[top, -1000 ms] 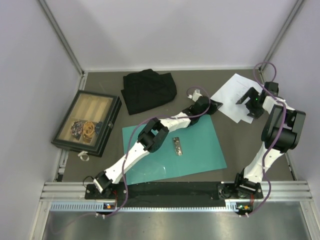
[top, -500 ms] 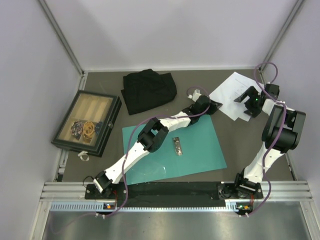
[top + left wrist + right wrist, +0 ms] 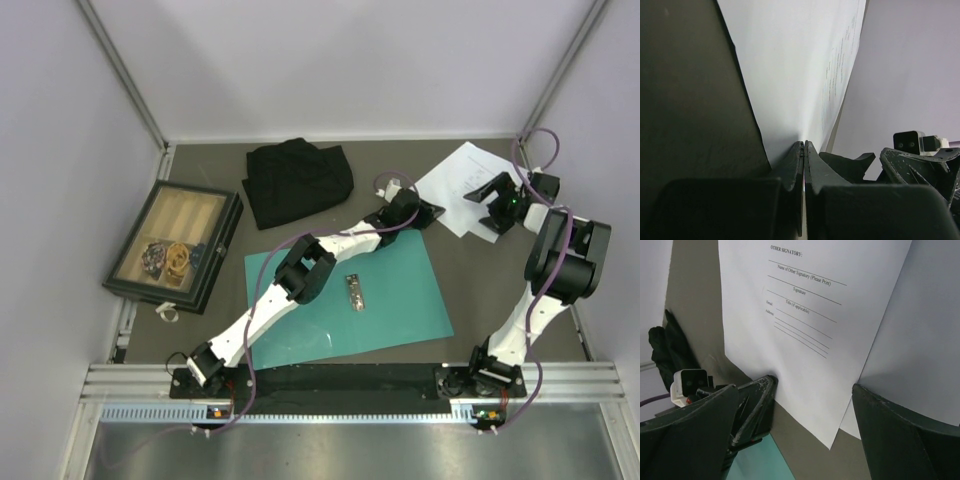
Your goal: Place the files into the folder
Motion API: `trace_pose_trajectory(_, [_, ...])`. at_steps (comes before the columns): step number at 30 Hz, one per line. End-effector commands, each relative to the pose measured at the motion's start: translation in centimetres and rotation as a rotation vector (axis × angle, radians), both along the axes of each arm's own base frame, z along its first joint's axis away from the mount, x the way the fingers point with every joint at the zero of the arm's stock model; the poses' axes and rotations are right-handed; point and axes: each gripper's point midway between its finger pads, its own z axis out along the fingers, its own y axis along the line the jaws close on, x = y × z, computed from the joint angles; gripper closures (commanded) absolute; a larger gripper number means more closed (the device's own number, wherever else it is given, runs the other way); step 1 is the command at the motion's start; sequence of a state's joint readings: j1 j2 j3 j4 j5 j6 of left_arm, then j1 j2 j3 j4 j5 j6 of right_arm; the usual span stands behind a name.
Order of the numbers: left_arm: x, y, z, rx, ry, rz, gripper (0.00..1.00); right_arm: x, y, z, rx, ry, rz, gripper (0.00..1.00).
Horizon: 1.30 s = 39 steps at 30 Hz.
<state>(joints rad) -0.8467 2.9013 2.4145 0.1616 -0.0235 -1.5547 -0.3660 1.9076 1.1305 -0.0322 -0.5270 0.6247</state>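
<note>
Two white sheets, the files [image 3: 455,180], lie overlapped at the back right. The teal folder [image 3: 400,285] lies open and flat at the centre, its metal clip [image 3: 353,292] showing. My left gripper [image 3: 430,211] is shut on the near-left edge of a sheet; in the left wrist view the sheet [image 3: 790,65] runs into the closed jaws [image 3: 804,146]. My right gripper [image 3: 487,208] is open just above the files. In the right wrist view the printed sheet [image 3: 805,315] lies between its fingers [image 3: 795,390], the second sheet [image 3: 925,350] beneath.
A black cloth [image 3: 298,182] lies at the back centre. A dark-framed wooden tray [image 3: 125,270] with small items sits at the left. The enclosure walls stand close behind and to the right of the files.
My right gripper has moved back and a little left over the files. The left arm has stayed put, still holding the sheet edge.
</note>
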Motion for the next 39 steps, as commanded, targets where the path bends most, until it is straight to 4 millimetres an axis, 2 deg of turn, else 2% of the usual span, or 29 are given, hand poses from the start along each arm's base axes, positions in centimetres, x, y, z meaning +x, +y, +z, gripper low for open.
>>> trace_pose_trajectory(1, [-2.1,2.3,-8.9,0.163,0.214,0.009,1.00,0.2,0.4,-0.1,0.044,-0.011,0.001,0.05])
trace_pose_trajectory(6, [-2.4,2.0,-8.4,0.179,0.182,-0.044,1.00,-0.3,-1.7,0.8,-0.101,0.041,-0.023,0.04])
trace_pose_trajectory(11, [-3.1,2.6,-9.2,0.226,0.211,-0.055,1.00,1.0,-3.8,1.9,-0.195,0.051,-0.061,0.04])
trace_pose_trajectory(12, [-3.3,2.6,-9.4,0.231,0.210,-0.064,1.00,1.0,-3.8,1.2,-0.216,0.078,-0.061,0.01])
trace_pose_trajectory(13, [-3.4,2.5,-9.0,0.232,0.198,-0.071,1.00,1.7,-4.1,2.0,-0.238,0.071,-0.062,0.01])
trace_pose_trajectory(15, [-3.3,3.0,-9.1,0.276,0.176,-0.079,1.00,2.0,-4.0,2.0,-0.263,0.084,-0.052,0.01])
trace_pose_trajectory(19, [-3.4,3.5,-8.7,0.318,0.162,-0.087,1.00,2.2,-4.4,0.9,-0.223,0.116,-0.102,0.02])
trace_pose_trajectory(25, [-3.9,3.6,-9.9,0.327,0.189,-0.099,1.00,2.6,-3.5,-1.1,-0.139,0.128,-0.117,0.04])
trace_pose_trajectory(29, [-3.9,3.6,-9.8,0.332,0.193,-0.094,1.00,3.2,-3.1,-1.4,-0.118,0.095,-0.102,0.05])
trace_pose_trajectory(39, [-4.5,3.6,-11.1,0.334,0.232,-0.120,1.00,4.3,0.2,-1.7,-0.030,0.055,-0.030,0.06])
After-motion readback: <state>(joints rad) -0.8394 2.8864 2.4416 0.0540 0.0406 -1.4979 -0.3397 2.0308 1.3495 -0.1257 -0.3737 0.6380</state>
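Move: From my right hand, the right-hand file's middle lies about 5 cm ahead and 3 cm right, some 3 cm lower. The left-hand file, overlapping it, is centred about 7 cm ahead and 3 cm left of that hand; the open folder's middle is some 26 cm back and 37 cm left. From my left hand, shut on the near-left edge of the left-hand file, that file's middle is about 7 cm ahead and 8 cm right, barely lower. My right hand, fingers still wide open, swings right about 4 cm while rolling its left side down some 10 degrees, hops up about 2 cm and drops back onto the right-hand file a little farther out. It then strokes forward another 2 cm and slightly left, rolling back, with its right finger low at the overlap of the files. My closed left hand keeps resting on the left-hand file. ##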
